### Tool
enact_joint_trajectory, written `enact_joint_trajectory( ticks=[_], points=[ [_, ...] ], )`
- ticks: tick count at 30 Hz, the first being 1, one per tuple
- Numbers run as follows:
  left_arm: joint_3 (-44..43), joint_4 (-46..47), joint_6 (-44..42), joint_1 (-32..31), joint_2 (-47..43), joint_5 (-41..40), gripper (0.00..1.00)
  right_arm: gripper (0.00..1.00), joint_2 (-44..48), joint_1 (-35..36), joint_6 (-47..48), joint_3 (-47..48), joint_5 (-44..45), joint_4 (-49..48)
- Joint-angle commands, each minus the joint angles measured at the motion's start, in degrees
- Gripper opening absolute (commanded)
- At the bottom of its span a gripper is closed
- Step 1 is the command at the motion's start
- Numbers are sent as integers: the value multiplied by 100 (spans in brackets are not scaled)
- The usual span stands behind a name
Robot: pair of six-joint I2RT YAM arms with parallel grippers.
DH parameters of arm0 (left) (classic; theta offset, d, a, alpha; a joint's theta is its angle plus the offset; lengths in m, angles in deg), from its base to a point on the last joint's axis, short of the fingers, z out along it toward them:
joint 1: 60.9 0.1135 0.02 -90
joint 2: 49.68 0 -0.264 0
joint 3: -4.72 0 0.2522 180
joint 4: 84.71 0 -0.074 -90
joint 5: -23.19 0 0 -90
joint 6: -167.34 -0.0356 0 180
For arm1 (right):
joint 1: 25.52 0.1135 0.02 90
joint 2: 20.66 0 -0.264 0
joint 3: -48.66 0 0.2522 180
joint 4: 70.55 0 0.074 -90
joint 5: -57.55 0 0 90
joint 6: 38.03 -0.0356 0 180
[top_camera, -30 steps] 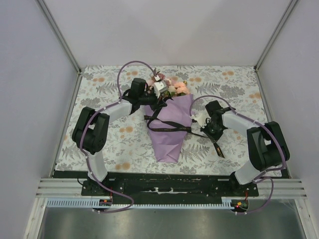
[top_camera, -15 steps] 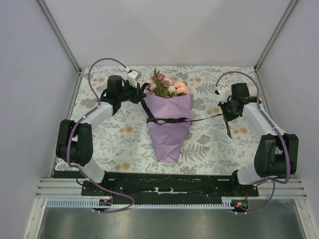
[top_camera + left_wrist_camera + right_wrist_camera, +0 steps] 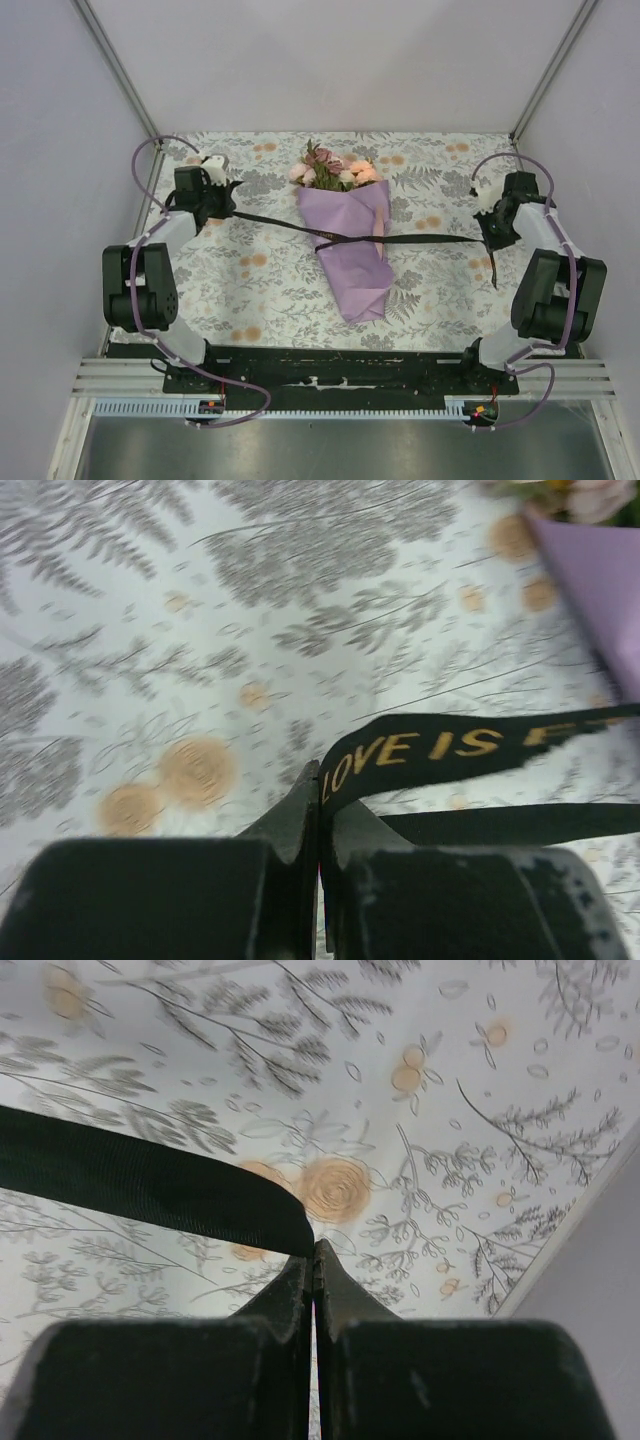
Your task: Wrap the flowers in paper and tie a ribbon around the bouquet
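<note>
The bouquet lies mid-table: lilac paper wrapped as a cone, with pink and peach flowers poking out of its far, wide end. The black ribbon is pulled taut across the cone, from one side of the table to the other. Far left, my left gripper is shut on one ribbon end; in the left wrist view the ribbon with gold lettering leaves the closed jaws. Far right, my right gripper is shut on the ribbon too, pinched at the fingertips. A short tail hangs below it.
The floral tablecloth covers the whole table. Grey walls with metal corner posts close it in on three sides. The arm bases sit on a black rail at the near edge.
Both arms have swung outward to the table's sides, drawing the ribbon tight across the cone. The bouquet has shifted and tilted a little to the right.
</note>
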Motion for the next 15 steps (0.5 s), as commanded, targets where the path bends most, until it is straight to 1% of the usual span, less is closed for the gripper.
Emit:
enact_joint_trajectory(
  ticks=[1, 4, 8, 11, 15],
  points=[
    [-97, -269, -830, 614, 17, -496, 2, 0, -408, -547, 462, -170, 505, 59],
    [-272, -330, -1033, 983, 307, -672, 2, 0, -751, -1039, 621, -144, 665, -38],
    [-632, -409, -1428, 1379, 729, -1005, 2, 0, -1208, -1821, 814, 190, 814, -82],
    [-958, -462, -1675, 1634, 1036, -1199, 2, 0, -1332, -2252, 1130, 366, 1024, -240],
    [-1353, -471, -1947, 1924, 1423, -1516, 2, 0, -1306, -2727, 1613, 358, 1323, -626]
  ],
)
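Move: Each hand already holds one end of the ribbon. The ribbon's crossing on the paper-wrapped bouquet lies some 34 cm to the left hand's right, 9 cm back and 7 cm below; from the right hand it is about 42 cm left, 3 cm ahead and 5 cm below. The flower heads sit roughly 22 cm ahead of that crossing and 2 cm left of it, the paper's lower end about 17 cm back and 5 cm right of it. Both grippers keep their pinch on the ribbon ends and draw them apart, away from the bouquet. The left hand goes about 14 cm left while sinking 6 cm, turning slightly counter-clockwise; the right goes some 13 cm right, also back and down, turning about 15 degrees clockwise. ##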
